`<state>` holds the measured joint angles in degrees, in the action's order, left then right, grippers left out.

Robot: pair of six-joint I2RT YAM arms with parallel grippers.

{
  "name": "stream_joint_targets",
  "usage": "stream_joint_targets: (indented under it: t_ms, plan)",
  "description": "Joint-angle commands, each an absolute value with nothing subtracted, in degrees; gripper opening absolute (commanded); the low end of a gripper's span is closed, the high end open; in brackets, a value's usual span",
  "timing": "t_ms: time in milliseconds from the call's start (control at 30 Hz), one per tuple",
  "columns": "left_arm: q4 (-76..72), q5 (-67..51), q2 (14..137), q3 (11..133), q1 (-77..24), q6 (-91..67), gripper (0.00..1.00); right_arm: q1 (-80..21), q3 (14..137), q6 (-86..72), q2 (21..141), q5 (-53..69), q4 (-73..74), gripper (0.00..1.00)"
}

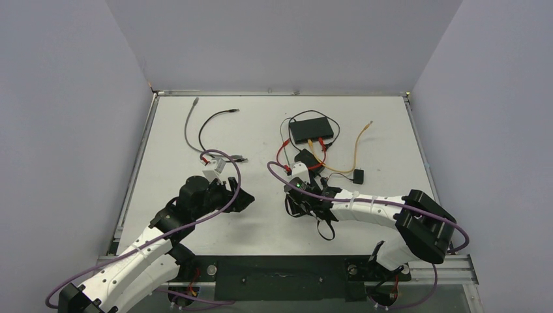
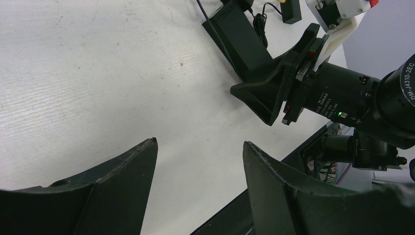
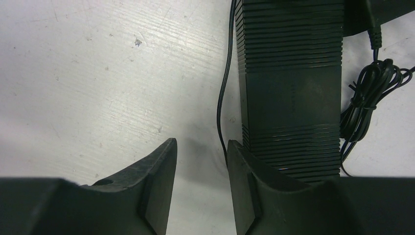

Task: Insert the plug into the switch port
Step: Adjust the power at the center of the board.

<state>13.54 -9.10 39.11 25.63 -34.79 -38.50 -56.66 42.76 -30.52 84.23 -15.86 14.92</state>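
Note:
The black switch [image 1: 311,130] lies at the far middle of the table with orange and red cables running to its near side. Loose plug ends show on a grey cable [image 1: 196,100], a black cable [image 1: 233,111] and an orange cable [image 1: 370,122]; I cannot tell which is the plug. My right gripper [image 3: 201,142] is open and empty, low over the table. A ribbed black adapter [image 3: 291,73] is just right of its right finger, and a thin black cord [image 3: 221,105] runs by that fingertip. My left gripper [image 2: 200,142] is open over bare table and faces the right gripper [image 2: 264,93].
A small black block [image 1: 359,175] and red-tipped leads [image 1: 284,156] lie between the switch and the right arm. A bundled black cord [image 3: 367,93] sits right of the adapter. The table's near rail [image 2: 274,186] runs well to the near side of the left gripper. Grey walls enclose the table.

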Motion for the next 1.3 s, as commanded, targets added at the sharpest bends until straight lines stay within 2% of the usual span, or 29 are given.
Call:
stream_joint_targets:
  t_ms: [0,633,800,900,1100,1267]
  plan:
    - [12.69,-9.52,38.93,26.45,-34.54,-38.45,0.62,-56.48,43.29,-30.84,84.71,-18.65,12.92,0.38]
    - [12.89,-9.41,38.87,26.35,-34.52,-38.33,0.62,-56.07,42.65,-31.32,87.62,-19.12,12.05,0.33]
    - [12.91,-9.42,38.88,26.37,-34.54,-38.33,0.62,-56.02,42.32,-31.61,88.3,-19.07,11.76,0.25]
    - [12.86,-9.34,38.85,26.29,-34.49,-38.28,0.62,-56.05,42.16,-31.77,88.22,-18.99,11.77,0.14]
    - [12.92,-9.31,38.92,26.27,-34.54,-38.31,0.62,-56.13,41.78,-32.43,86.51,-19.69,12.48,0.0]
    - [13.06,-9.23,38.89,26.35,-34.54,-38.33,0.62,-56.11,41.01,-33.06,83.52,-21.97,13.94,0.0]
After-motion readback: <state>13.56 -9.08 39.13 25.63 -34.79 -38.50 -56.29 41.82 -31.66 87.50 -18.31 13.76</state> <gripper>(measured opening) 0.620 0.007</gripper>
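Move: The black power cable lies beside the power brick, only about 1 cm to the right of the right hand's fingertips, level with them fore and aft, and some 2 cm below. The brick's middle is about 6 cm ahead and 3 cm right, its coiled cord 7 cm ahead and 8 cm right. A second brick stands roughly 15 cm ahead and 4 cm right. From the left hand, the cable is about 13 cm right, 3 cm ahead and 13 cm down. Downward about 2 cm and some 1 cm to the right, the right hand eases its half-open fingers onto the thin cable beside the brick's left edge, first drifting slightly forward and right, then sinking. Near the bottom the fingers shut fully and pinch the cable between their tips, the wrist barely turning. ##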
